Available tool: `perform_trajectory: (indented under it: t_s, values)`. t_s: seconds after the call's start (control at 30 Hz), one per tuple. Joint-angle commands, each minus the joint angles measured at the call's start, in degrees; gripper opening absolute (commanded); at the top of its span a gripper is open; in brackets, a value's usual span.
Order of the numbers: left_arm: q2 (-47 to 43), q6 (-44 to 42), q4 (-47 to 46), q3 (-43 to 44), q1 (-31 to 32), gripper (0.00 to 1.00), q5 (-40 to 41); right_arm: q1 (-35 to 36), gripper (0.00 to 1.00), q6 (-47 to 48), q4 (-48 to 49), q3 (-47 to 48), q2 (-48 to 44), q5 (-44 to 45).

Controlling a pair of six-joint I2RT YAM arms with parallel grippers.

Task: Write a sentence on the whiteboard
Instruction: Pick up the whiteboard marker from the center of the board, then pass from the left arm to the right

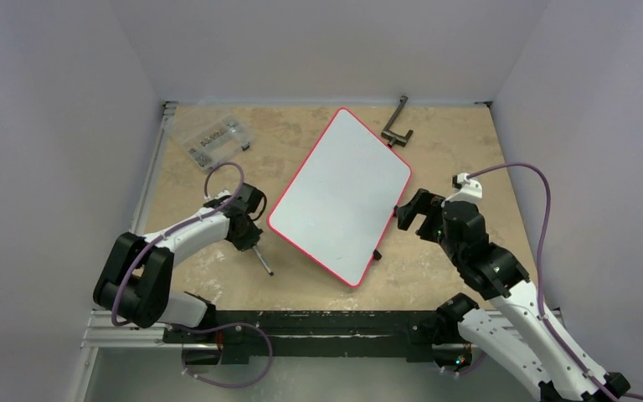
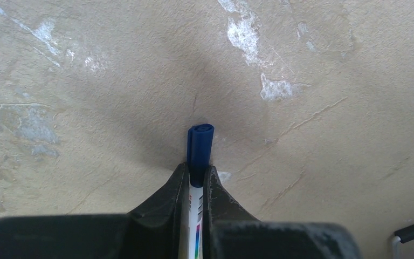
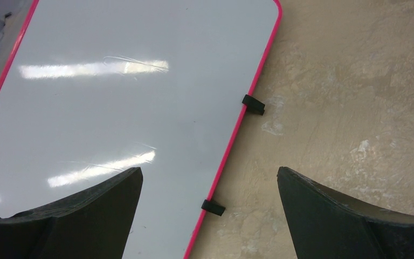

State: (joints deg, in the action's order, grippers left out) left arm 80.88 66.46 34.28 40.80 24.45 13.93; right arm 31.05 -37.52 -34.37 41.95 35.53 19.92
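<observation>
The whiteboard lies slanted in the middle of the table, white with a thin red rim and small black clips. Its face is blank; no sentence shows on it. My left gripper sits just left of the board, low over the table. The left gripper is shut on a white marker whose blue cap sticks out past the fingertips. The marker's back end pokes toward the near edge. My right gripper stands open at the board's right edge. The right gripper hovers well above the rim.
A clear plastic box with small parts lies at the far left. A black bracket rests beyond the board's far corner. The white marker shows by the left gripper. Walls close in on three sides.
</observation>
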Motion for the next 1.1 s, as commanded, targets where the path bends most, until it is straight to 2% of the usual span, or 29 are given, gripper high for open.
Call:
perform_trajectory:
  t_s: [0.0,0.43,0.7,0.87,1.07]
  values:
    - [1.88,0.38,-1.42,-1.55,0.5,0.0,-2.42,-0.19,0.99,0.74,1.28,1.18,-0.72,-1.41]
    - [-16.7,-3.55,17.07,8.0,-0.47,0.0,9.03,-0.16,0.99,4.01,15.98,-0.5,-3.58,-20.34]
    - [-29.9,-4.67,27.99,17.34,-0.64,0.0,13.43,-0.16,0.99,4.26,32.11,-4.2,-4.33,-33.21]
    - [-34.21,-3.89,33.0,25.4,-0.63,0.0,14.7,-0.02,0.99,4.79,41.31,-4.59,-3.22,-35.06]
    - [-35.77,-1.75,30.47,32.59,-0.63,0.0,10.45,1.83,0.99,7.47,50.31,-2.95,0.61,-36.23]
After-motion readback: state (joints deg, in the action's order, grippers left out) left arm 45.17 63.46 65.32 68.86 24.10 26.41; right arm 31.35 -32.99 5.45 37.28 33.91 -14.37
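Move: The marker lies pinched near its blue cap end in my left fingers, its middle about 3 cm back and 2 cm right of my left hand point. The whiteboard's middle is some 20 cm right and 11 cm ahead of that hand, near table level, and the parts box about 9 cm left and 24 cm ahead. From my right hand, the marker is roughly 36 cm left, 2 cm back and 20 cm below; the whiteboard's middle is some 18 cm left, 12 cm ahead and 20 cm below. Keeping the marker pinched, I lift it with my left hand about 26 cm straight up off the table, easing left, and tip those fingers up some 35 degrees from pointing down. Meanwhile my open right hand rises and swings left over the whiteboard towards the marker's side, its fingers levelling up and turning counter-clockwise. ##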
